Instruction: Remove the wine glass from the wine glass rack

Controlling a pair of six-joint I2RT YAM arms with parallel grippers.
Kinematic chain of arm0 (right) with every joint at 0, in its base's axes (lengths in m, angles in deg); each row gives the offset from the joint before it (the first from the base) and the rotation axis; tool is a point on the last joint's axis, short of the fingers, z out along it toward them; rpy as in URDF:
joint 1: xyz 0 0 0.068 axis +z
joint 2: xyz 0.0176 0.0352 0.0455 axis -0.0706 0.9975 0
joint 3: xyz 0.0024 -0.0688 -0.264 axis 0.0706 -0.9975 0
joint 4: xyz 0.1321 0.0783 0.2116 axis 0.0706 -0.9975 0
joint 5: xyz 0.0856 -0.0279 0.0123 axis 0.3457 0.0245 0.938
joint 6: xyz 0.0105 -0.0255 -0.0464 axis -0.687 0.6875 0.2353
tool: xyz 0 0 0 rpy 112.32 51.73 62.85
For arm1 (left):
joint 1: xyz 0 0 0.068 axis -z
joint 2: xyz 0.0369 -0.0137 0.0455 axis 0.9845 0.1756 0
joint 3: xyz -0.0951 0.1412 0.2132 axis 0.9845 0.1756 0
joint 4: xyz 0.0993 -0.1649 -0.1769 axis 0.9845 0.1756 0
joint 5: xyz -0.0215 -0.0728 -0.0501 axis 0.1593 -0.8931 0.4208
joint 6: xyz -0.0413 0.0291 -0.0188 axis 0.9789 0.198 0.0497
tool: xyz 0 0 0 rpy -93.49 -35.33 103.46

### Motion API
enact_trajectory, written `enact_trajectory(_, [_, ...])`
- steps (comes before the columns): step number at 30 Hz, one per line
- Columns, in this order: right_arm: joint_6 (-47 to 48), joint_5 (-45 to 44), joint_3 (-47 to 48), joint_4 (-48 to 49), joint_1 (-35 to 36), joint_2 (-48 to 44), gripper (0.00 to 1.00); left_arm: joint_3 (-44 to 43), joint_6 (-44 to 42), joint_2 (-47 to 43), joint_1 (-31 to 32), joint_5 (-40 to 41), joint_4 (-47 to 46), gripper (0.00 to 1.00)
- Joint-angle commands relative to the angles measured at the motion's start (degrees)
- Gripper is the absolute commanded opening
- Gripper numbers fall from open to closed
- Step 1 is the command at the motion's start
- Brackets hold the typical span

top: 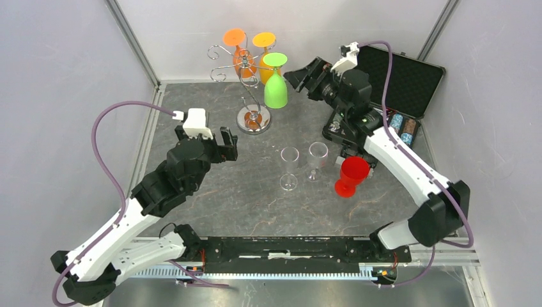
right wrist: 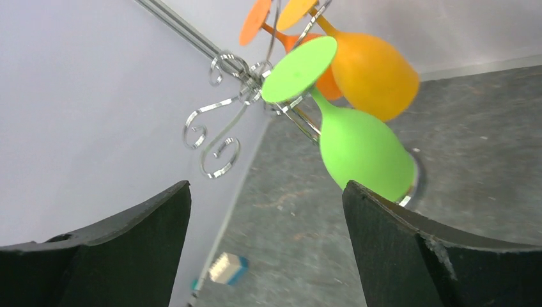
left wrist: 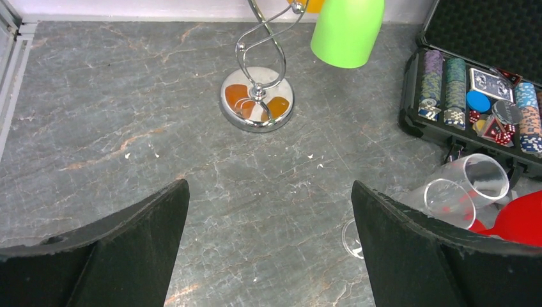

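Observation:
The silver wine glass rack (top: 246,89) stands at the back of the table on a round base (left wrist: 257,107). A green wine glass (top: 275,86) hangs upside down from one of its scroll arms (right wrist: 217,137). Two orange wine glasses (top: 263,62) hang behind it. My right gripper (top: 298,79) is open and hovers just right of the green wine glass (right wrist: 361,150), apart from it, with nothing between its fingers. My left gripper (top: 231,144) is open and empty, high over the table, in front and left of the rack's base.
Two clear glasses (top: 289,167) and a red goblet (top: 350,176) stand on the table in front of the rack. An open black case of poker chips (top: 399,96) lies at the back right. White walls enclose the table.

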Motion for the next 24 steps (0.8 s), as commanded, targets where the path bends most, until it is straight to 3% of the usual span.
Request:
enact_trajectory(1, [-12.42,2.75,5.05,9.94,-1.26,5.17,0.91,1.51,3.52,-3.17,-0.29,2.79,-3.14,1.00])
enact_trajectory(13, [-18.86,-2.83,21.09,6.68,-3.19,22.55,0.78,4.69,3.53,-6.91,-0.29,4.97,-4.23,1.00])
enact_trajectory(24, [-21.76,-2.98,25.82,4.91,-4.55,28.36,0.54,5.44,4.04,-6.13,-0.29,4.93,-4.29,1.00])
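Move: The green wine glass hangs foot-up on the rack about 14 cm ahead of the open right hand and 6 cm to its left, its middle some 9 cm lower. The yellow glass hangs about 7 cm farther out than the green one and 3 cm more to the left; the orange glass is about 21 cm ahead and 17 cm left of the hand. From the left hand, the green glass lies roughly 29 cm ahead, 17 cm right and 4 cm lower. No firm contact can be made out yet as the empty right hand heads for the upturned foot of the green glass, reaching about 13 cm forward with only a slight drift left. It rolls some 15–20 degrees, left side rising, while the fingers close from almost wide open to a little over half, a tip coming to either side of the foot; the advance slows near the end. ##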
